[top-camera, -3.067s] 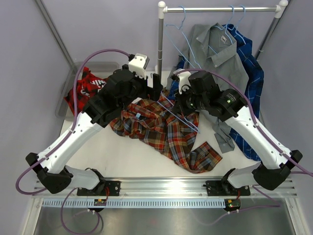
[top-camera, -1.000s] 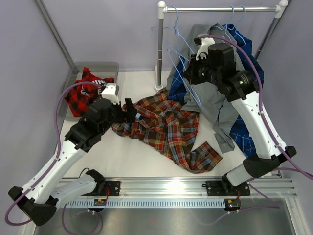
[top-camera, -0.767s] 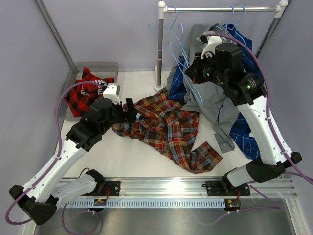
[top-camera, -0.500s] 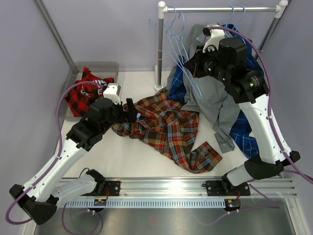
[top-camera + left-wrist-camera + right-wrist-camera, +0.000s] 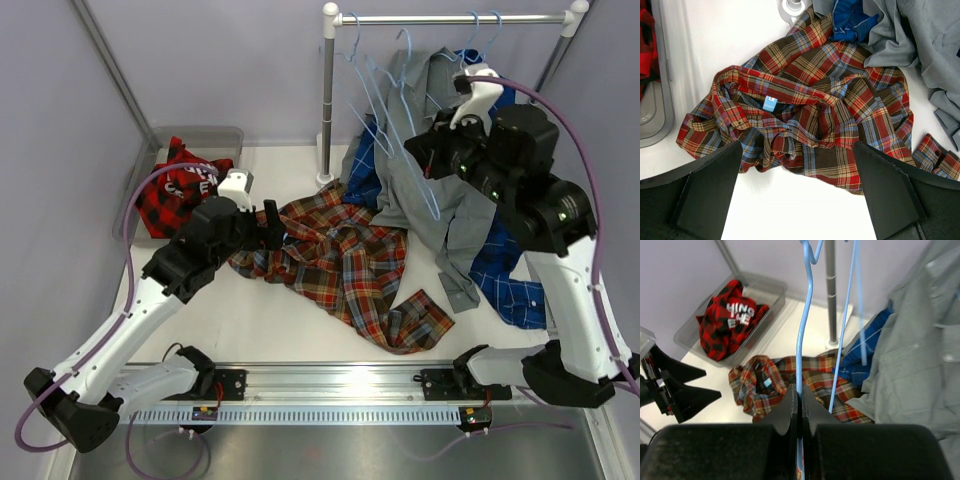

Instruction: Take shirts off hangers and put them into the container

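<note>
My right gripper point(image 5: 800, 392) is shut on the wire of a light-blue hanger point(image 5: 803, 335), holding it up beside the rail; in the top view this gripper point(image 5: 432, 165) is in front of the hanging grey shirt point(image 5: 445, 100). The orange-red-blue plaid shirt point(image 5: 340, 260) lies crumpled on the table with no hanger in it. My left gripper point(image 5: 796, 146) hovers open well above its left part, touching nothing. A red-black plaid shirt point(image 5: 175, 185) lies in the grey container point(image 5: 215, 135) at the far left. The blue plaid shirt point(image 5: 505, 270) hangs behind the grey one.
A metal rail point(image 5: 455, 18) on a white pole point(image 5: 328, 100) crosses the back right, with another bare hanger point(image 5: 360, 90) hooked on it. A plaid cuff point(image 5: 420, 320) trails toward the front. The container's rim point(image 5: 662, 105) lies left of my left gripper.
My right arm has lifted the hanger up and to the right, away from the plaid shirt and across the grey shirt. The left arm has moved down and to the left and stays open.
</note>
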Action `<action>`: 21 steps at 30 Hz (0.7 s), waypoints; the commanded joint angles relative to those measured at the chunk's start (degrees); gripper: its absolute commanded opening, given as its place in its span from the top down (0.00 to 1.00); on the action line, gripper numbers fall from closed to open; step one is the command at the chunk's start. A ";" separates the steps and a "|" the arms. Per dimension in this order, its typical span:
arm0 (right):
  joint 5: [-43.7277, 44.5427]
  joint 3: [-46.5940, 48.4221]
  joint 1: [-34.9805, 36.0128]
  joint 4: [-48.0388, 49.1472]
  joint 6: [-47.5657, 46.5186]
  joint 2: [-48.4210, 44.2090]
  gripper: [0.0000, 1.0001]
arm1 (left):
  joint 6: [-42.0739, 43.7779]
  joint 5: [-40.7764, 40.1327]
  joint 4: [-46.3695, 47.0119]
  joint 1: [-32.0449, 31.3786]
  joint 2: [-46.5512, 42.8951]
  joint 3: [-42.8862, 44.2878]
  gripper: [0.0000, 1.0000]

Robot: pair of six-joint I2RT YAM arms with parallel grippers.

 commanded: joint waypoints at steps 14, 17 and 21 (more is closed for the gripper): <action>2.93 2.80 -6.82 2.10 -3.71 5.40 1.00 | 0.10 2.00 2.00 0.27 0.13 2.20 0.01; -0.57 6.22 -9.19 2.29 -3.54 9.96 1.00 | 0.01 1.82 1.91 0.27 -1.18 1.50 0.01; -4.63 15.95 -11.83 0.97 -3.97 17.18 1.00 | 0.10 1.73 1.65 0.27 -2.42 0.88 0.01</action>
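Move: The empty blue hanger is already pinched in the right hand, its hook held up and ahead. The stretch of rack bar it is taken to lies about 27 cm ahead of that hand, roughly straight on, and 12 cm higher. The grey shirt hangs some 15 cm ahead, 3 cm right and 14 cm below; another empty hanger is about 20 cm ahead, 12 cm left. From the left hand, that bar stretch is some 30 cm ahead, 40 cm right and 34 cm up. The blue hanger, kept shut in the right fingers, is first lifted 2 to 3 cm and carried about 4 cm right with a slight draw back. The right hand then drives forward about 11 cm while sinking some 6 cm, bringing the hook to the rack bar in front of the grey shirt, and swings about 10 degrees clockwise. ##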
